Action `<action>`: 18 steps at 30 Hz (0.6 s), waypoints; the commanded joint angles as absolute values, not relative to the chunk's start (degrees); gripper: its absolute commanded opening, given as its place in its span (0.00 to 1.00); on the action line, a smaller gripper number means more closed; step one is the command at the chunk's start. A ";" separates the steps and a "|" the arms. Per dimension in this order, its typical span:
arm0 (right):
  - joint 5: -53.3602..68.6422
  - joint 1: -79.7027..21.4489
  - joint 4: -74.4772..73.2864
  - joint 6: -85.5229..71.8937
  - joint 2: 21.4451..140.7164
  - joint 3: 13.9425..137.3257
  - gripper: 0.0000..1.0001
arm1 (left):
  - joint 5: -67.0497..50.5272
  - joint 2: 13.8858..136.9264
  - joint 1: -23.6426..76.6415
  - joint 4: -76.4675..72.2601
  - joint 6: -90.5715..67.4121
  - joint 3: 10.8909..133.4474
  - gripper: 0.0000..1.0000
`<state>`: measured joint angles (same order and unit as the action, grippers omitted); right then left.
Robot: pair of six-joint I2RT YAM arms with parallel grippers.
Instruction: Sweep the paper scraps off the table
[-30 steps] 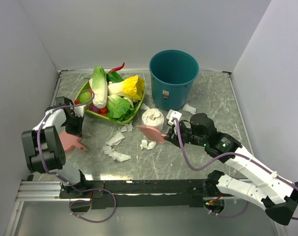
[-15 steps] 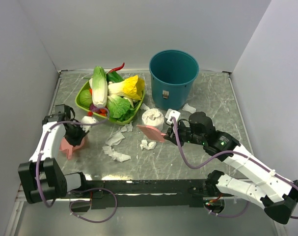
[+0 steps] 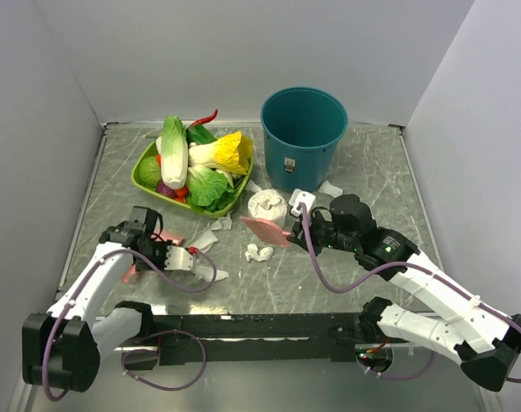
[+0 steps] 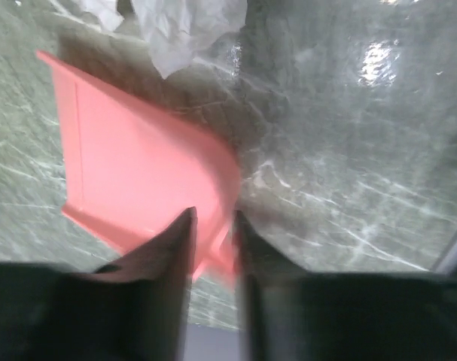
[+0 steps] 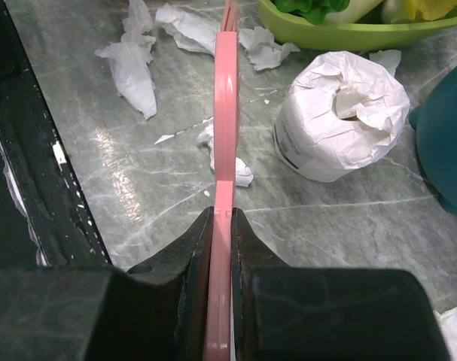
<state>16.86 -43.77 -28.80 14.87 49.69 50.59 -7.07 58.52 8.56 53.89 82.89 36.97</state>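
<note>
Several paper scraps lie mid-table: one (image 3: 258,252) under the brush tip, two (image 3: 202,241) (image 3: 206,274) to its left, one (image 3: 330,189) by the bucket. My left gripper (image 3: 184,257) is opening over the pink dustpan (image 3: 169,239), low on the table beside the left scraps. In the left wrist view my fingers (image 4: 213,218) stand apart over the dustpan (image 4: 138,165) edge, with a scrap (image 4: 187,26) just beyond it. My right gripper (image 3: 301,233) is shut on a flat pink brush (image 3: 264,232). The right wrist view shows the gripper (image 5: 222,214) and the brush (image 5: 226,113) edge-on above a scrap (image 5: 243,174).
An upright white tissue roll (image 3: 268,206) stands just behind the brush, also in the right wrist view (image 5: 341,113). A teal bucket (image 3: 303,137) stands at the back centre. A green tray (image 3: 142,176) of vegetables sits back left. The marble table (image 3: 372,163) has a metal rim.
My left arm has swung from the left side by the tray toward the middle, carrying the dustpan up to the left scraps. The right arm has barely moved.
</note>
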 commanded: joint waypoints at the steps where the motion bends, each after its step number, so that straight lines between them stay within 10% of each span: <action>1: 16.35 -42.81 -27.60 15.73 48.78 52.56 0.00 | -7.03 55.29 8.96 49.04 78.89 37.17 0.49; 6: 16.17 -41.93 -27.60 16.17 47.73 52.38 0.00 | -2.76 50.46 8.88 48.95 45.09 41.39 0.74; 18: 19.07 -41.57 -27.42 13.54 49.83 53.43 0.00 | 7.47 47.55 3.97 58.10 22.33 39.38 0.86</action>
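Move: The pink dustpan's handle lies just under the left hand, its middle about 2 cm back, 3 cm left and 3 cm below. The pan body is about 4 cm ahead and 3 cm right. Of the paper scraps, one is some 12 cm right and 6 cm ahead, and a long one about 14 cm right and 2 cm back. From the right hand, which still holds the brush, the handle is roughly 36 cm left, 1 cm back and 20 cm below. Up off the neck of the dustpan by about 4 cm, then back and a little left along the handle, the left hand turns counter-clockwise some 55 degrees as it goes. The fingers, only slightly parted to begin with, open wide and finish clear above the handle's end, one on either side. The right hand keeps its hold on the brush. ##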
